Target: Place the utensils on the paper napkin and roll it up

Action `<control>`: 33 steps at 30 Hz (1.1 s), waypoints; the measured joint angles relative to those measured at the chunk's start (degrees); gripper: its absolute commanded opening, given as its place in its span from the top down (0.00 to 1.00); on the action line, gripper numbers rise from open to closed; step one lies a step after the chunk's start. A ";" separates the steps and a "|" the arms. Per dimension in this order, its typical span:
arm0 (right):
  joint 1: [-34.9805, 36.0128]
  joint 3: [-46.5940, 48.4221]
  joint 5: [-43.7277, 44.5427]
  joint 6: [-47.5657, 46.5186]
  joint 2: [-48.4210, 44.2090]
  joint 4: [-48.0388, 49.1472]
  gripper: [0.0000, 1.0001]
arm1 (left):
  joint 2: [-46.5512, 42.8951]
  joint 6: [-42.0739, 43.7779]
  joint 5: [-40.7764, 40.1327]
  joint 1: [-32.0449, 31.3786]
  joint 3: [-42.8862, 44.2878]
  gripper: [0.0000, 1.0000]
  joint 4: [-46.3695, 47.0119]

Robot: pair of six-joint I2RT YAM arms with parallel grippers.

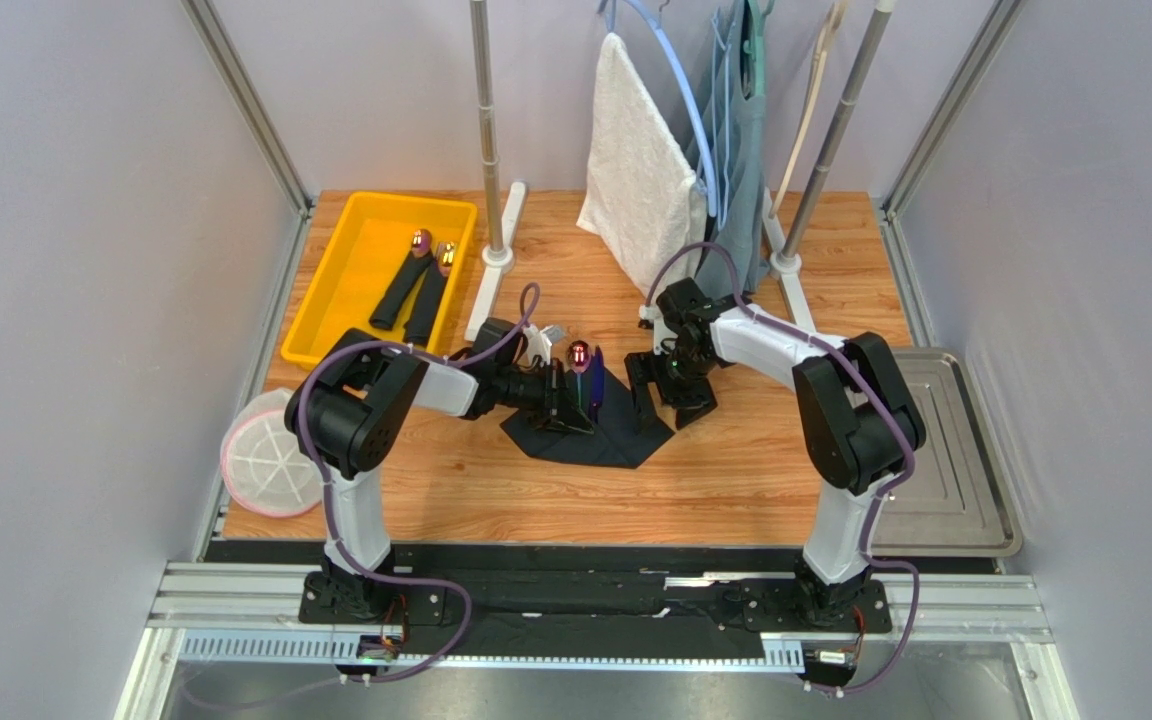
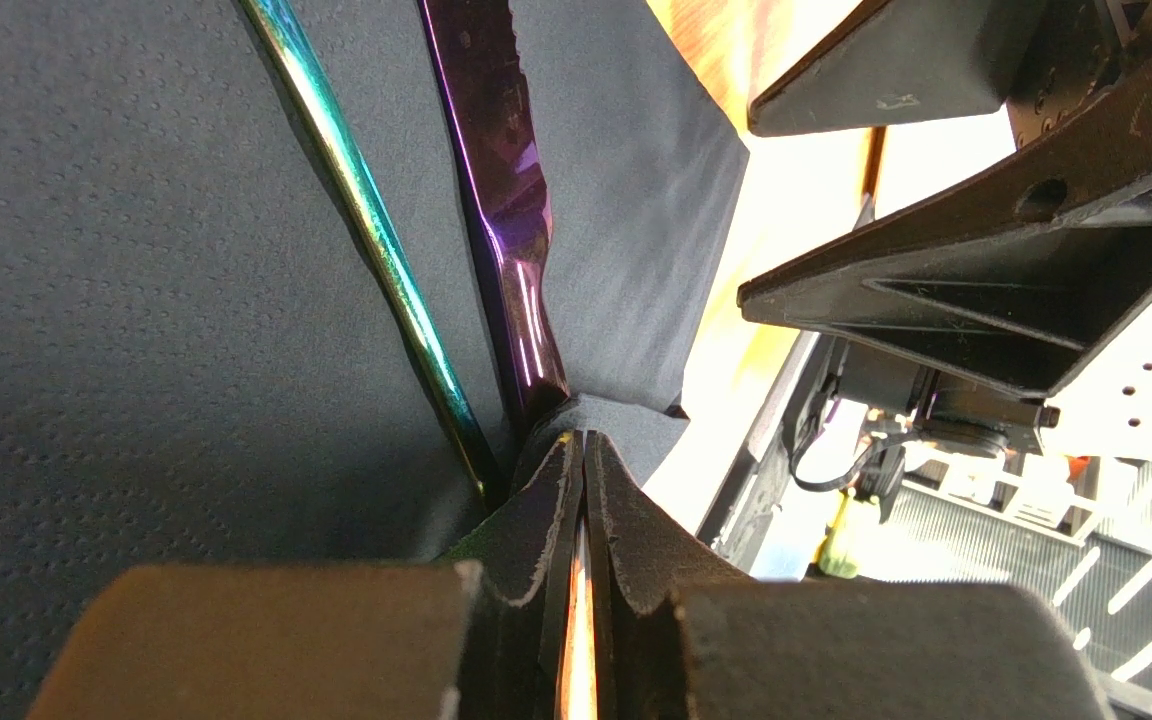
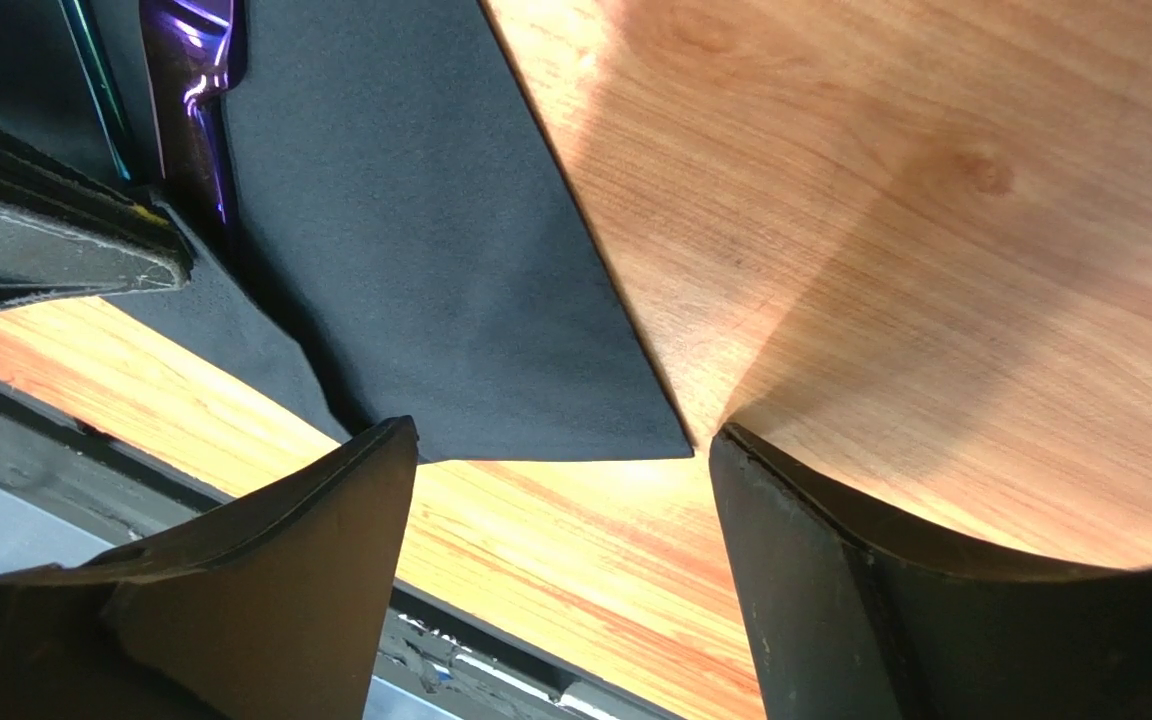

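The black paper napkin [image 1: 609,428] lies creased at the middle of the wooden table. Close up it fills the left wrist view [image 2: 132,300], with two utensils on it: a shiny purple piece [image 2: 515,225] and a slim blue-green piece [image 2: 372,248]. One iridescent head [image 1: 579,357] sticks up by my left gripper [image 1: 575,398]. That left gripper [image 2: 584,443] is shut, pinching a fold of the napkin beside the utensils' ends. My right gripper [image 1: 675,387] stands open just right of the napkin. In its wrist view the gripper [image 3: 560,450] has the napkin's corner [image 3: 432,270] lying free just beyond its fingertips.
A yellow bin [image 1: 330,258] at the back left holds dark bundles and more cutlery. A white towel [image 1: 635,165] and a grey-blue garment [image 1: 732,135] hang from stands at the back. A white mesh item [image 1: 270,453] sits at the left edge, a grey tray [image 1: 958,450] at the right.
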 measured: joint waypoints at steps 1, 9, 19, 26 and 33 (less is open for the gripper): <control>0.04 0.00 0.00 0.07 0.09 0.00 0.26 | 0.00 0.00 0.02 0.00 0.00 0.91 0.00; 0.07 0.13 -8.59 2.23 2.38 0.42 0.42 | 0.00 0.00 0.00 0.00 0.00 0.92 0.04; 0.00 0.42 -16.70 5.84 3.21 3.56 0.70 | 0.00 -0.02 0.02 0.00 0.00 0.92 0.07; 0.00 0.90 -16.83 6.95 3.21 4.02 1.00 | 0.00 0.00 0.02 0.00 0.00 0.92 0.07; -0.02 1.97 -16.48 7.10 3.21 2.97 0.85 | 0.00 0.00 0.02 0.00 0.00 0.92 0.07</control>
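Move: The napkin's right corner lies almost under the right hand's wide-open fingers, level fore and aft, about 1 cm to its right and 2 cm below. The purple knife is some 7 cm ahead and 9 cm to the left; the spoon's head is about 11 cm ahead and 11 cm to the left. From the left hand, that corner is about 11 cm to the right, level fore and aft, and 2 cm lower. Leftward by about 5 cm goes the right hand, first also drawing back 1.5 cm or so, then rising slightly; it gathers the napkin's right corner in towards the utensils. Its fingertips tilt some 15 degrees farther left, and its fingers close from wide open to shut, pinching the folded edge. The left hand stays put, still pinching its part of the fold. ##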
